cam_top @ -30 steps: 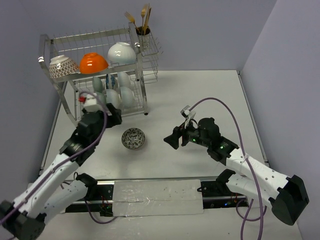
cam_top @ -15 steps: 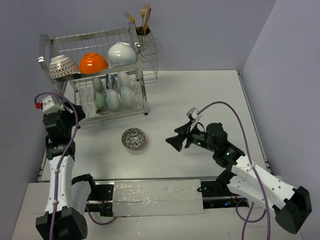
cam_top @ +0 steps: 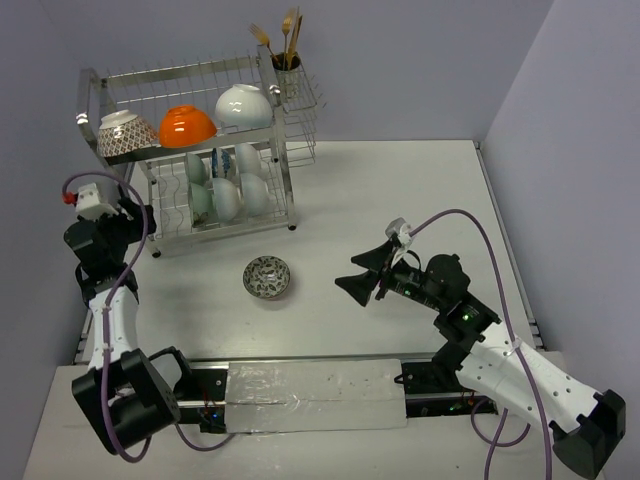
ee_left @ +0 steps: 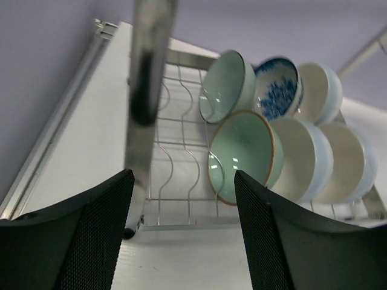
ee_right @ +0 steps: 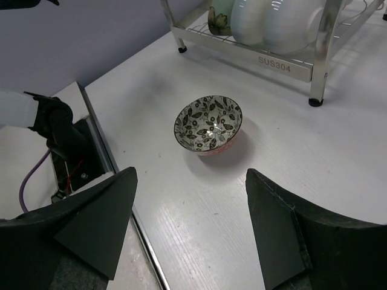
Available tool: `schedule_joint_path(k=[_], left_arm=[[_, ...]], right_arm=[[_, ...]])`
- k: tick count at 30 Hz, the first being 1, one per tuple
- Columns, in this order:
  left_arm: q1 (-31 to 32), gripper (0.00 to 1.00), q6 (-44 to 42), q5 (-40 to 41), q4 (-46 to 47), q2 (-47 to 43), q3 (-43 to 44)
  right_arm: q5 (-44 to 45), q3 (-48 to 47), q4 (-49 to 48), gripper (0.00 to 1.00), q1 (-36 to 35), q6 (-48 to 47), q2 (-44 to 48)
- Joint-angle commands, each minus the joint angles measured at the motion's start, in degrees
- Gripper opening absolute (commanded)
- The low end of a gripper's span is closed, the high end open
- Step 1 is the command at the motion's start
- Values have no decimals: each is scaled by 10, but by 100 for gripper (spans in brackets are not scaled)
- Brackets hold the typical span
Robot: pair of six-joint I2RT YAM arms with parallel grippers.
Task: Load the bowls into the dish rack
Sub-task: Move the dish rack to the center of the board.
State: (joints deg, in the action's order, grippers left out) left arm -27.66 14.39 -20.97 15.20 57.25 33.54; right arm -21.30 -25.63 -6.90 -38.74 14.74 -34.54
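Note:
A leaf-patterned bowl [cam_top: 267, 276] [ee_right: 208, 124] sits upright on the white table, in front of the dish rack [cam_top: 180, 72]. The rack's top tier holds a brown-patterned bowl [cam_top: 125, 133], an orange bowl [cam_top: 187, 126] and a white bowl [cam_top: 244, 105], all upside down. Several bowls [cam_top: 228, 190] [ee_left: 242, 154] stand on edge in the lower tier. My left gripper [cam_top: 143, 222] [ee_left: 184, 241] is open and empty, left of the rack's leg [ee_left: 148, 72]. My right gripper [cam_top: 358, 272] [ee_right: 190, 229] is open and empty, right of the patterned bowl and pointing at it.
A cutlery cup with gold utensils [cam_top: 288, 55] hangs at the rack's back right corner. Purple walls close in the left, back and right. The arms' base rail [cam_top: 320, 385] runs along the near edge. The rack's front bar [ee_right: 284, 60] is beyond the bowl.
My left arm has swung away from the rack's front to the far left of the table. My right gripper has risen a little. The patterned bowl has not moved.

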Motion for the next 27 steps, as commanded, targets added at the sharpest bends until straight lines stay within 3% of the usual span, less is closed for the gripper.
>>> schedule_joint_path(k=[1, 9, 13, 19, 24, 27], left_arm=[[-5, 72, -61, -101, 63, 21, 2], [-5, 59, -32, -168, 93, 49, -15], [-2, 46, -5, -181, 72, -9, -39], [27, 37, 57, -187, 41, -100, -84], [71, 36, 86, -173, -11, -130, -87], [74, 41, 92, -122, -56, -155, -70]], right_arm=[[-15, 4, -28, 80, -3, 3, 10], [-16, 8, -29, 80, -3, 1, 25], [-14, 9, -32, 80, -3, 0, 31], [-10, 8, -29, 80, -3, -2, 42], [-11, 6, -25, 80, -3, -1, 47], [-11, 6, -23, 80, -3, -2, 47]])
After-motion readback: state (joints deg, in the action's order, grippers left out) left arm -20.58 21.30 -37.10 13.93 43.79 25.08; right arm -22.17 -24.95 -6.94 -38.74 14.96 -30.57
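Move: The dish rack's middle lies about 15 cm ahead of the left hand, 12 cm to its right and a little below. Its front left post stands some 5 cm ahead and 3 cm left; the front green bowl on the lower shelf is roughly 12 cm ahead, 10 cm right and 12 cm down. The patterned bowl on the board sits about 5 cm back, 26 cm right and 18 cm down. From the right hand, the rack is about 34 cm ahead and 37 cm left. Sideways to the right, the left hand sweeps about 11 cm away from the rack's front left post and across the front of the lower shelf, after a brief dip of some 2 cm that it makes up again. It draws back about 4 cm overall while the wrist turns some 20 degrees clockwise, and the empty fingers close to roughly half their earlier gap. ##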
